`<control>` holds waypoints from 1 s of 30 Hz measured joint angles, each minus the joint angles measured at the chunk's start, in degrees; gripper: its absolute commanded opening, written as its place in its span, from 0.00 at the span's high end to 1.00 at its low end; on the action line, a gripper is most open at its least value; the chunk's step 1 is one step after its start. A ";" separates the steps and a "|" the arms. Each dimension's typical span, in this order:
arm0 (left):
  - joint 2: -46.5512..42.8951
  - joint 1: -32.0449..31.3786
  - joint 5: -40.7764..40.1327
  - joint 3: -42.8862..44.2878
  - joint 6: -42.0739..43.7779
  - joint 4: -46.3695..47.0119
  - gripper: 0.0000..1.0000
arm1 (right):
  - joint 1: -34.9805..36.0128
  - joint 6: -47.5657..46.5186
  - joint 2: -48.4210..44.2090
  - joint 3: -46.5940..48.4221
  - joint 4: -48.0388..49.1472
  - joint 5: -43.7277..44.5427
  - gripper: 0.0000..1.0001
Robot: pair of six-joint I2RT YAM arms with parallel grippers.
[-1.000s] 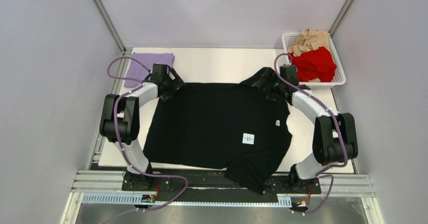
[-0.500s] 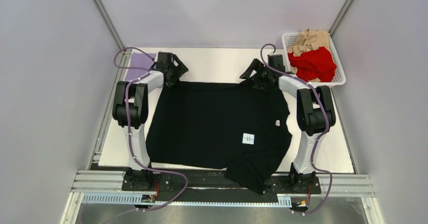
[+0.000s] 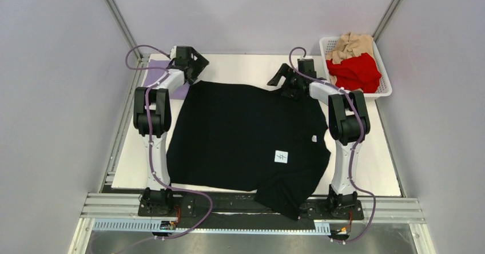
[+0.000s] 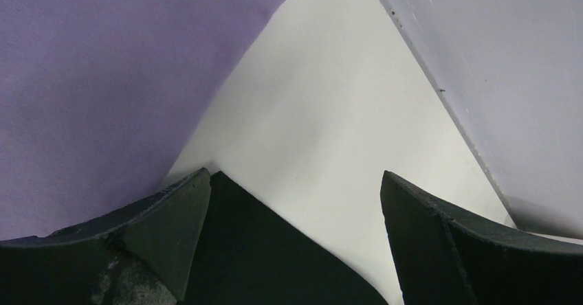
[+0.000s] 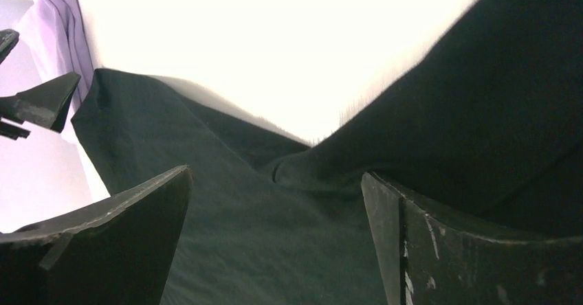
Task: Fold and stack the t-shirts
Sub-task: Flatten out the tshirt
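Note:
A large black t-shirt point(image 3: 246, 139) lies spread over the white table point(image 3: 240, 68), a small white tag point(image 3: 281, 157) on its front. My left gripper point(image 3: 196, 65) hovers open over the shirt's far left corner point(image 4: 275, 264), nothing between its fingers. My right gripper point(image 3: 280, 78) stands open above the far right corner, the black cloth point(image 5: 275, 236) lying below its jaws. A folded lavender t-shirt point(image 3: 150, 76) lies at the table's far left and also fills the left of the left wrist view point(image 4: 103, 78). Red point(image 3: 354, 74) and tan point(image 3: 352, 45) t-shirts sit crumpled in the basket.
A white slatted basket point(image 3: 384, 88) stands at the far right corner. Grey walls point(image 4: 495, 58) close in the table on three sides. The black shirt's near hem hangs over the metal rail point(image 3: 251, 208) between the arm bases.
Both arms have stretched toward the back of the table, each gripper moving back from near the shirt's far corners, the right one also a little left. The shirt's far edge has shifted back slightly.

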 measured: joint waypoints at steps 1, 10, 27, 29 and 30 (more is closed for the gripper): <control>0.00 0.09 -0.04 0.26 0.07 -0.28 0.00 | 0.07 0.02 0.72 0.94 0.04 0.28 0.00; -3.72 -0.35 1.31 -2.45 5.77 -1.86 0.00 | 0.76 -1.77 7.82 12.33 0.50 6.05 0.00; -31.52 -6.40 1.07 -28.68 16.22 -1.55 0.00 | 0.81 -12.94 -4.66 3.39 -0.76 14.14 0.01; -31.76 -6.40 1.79 -31.89 16.22 -1.62 0.00 | 0.81 -12.57 -7.56 1.01 -1.38 14.12 0.04; -31.76 -6.40 2.29 -33.27 16.20 -1.70 0.00 | 0.81 -12.22 -8.37 0.46 -1.70 14.08 0.06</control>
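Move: The left hand hovers just past the black t-shirt's far-left corner, which lies about 4 cm back, 2 cm left and 6 cm below; the left body panel it returns over is some 17 cm back and 3 cm right, the folded purple shirt about 12 cm left and 4 cm back. From the right hand, low over the far edge, the crumpled right sleeve lies roughly 4 cm ahead and 6 cm right, 3 cm below; the basket is about 31 cm right and 8 cm ahead. The left hand, open and empty, leaves the far-left corner and draws back some 16 cm in a hop over the t-shirt's left side, drifting 3 cm right, cresting about 9 cm up and then sinking towards the cloth while its wrist turns nearly 20 degrees clockwise. The right hand, fingers wide open, sweeps forward about 10 cm from the far edge by the right sleeve, its fingers tipping up and its right side rising, then comes back some 8 cm while lifting to about 6 cm above its start and shifting nearly 4 cm right, ending clear of the cloth. ##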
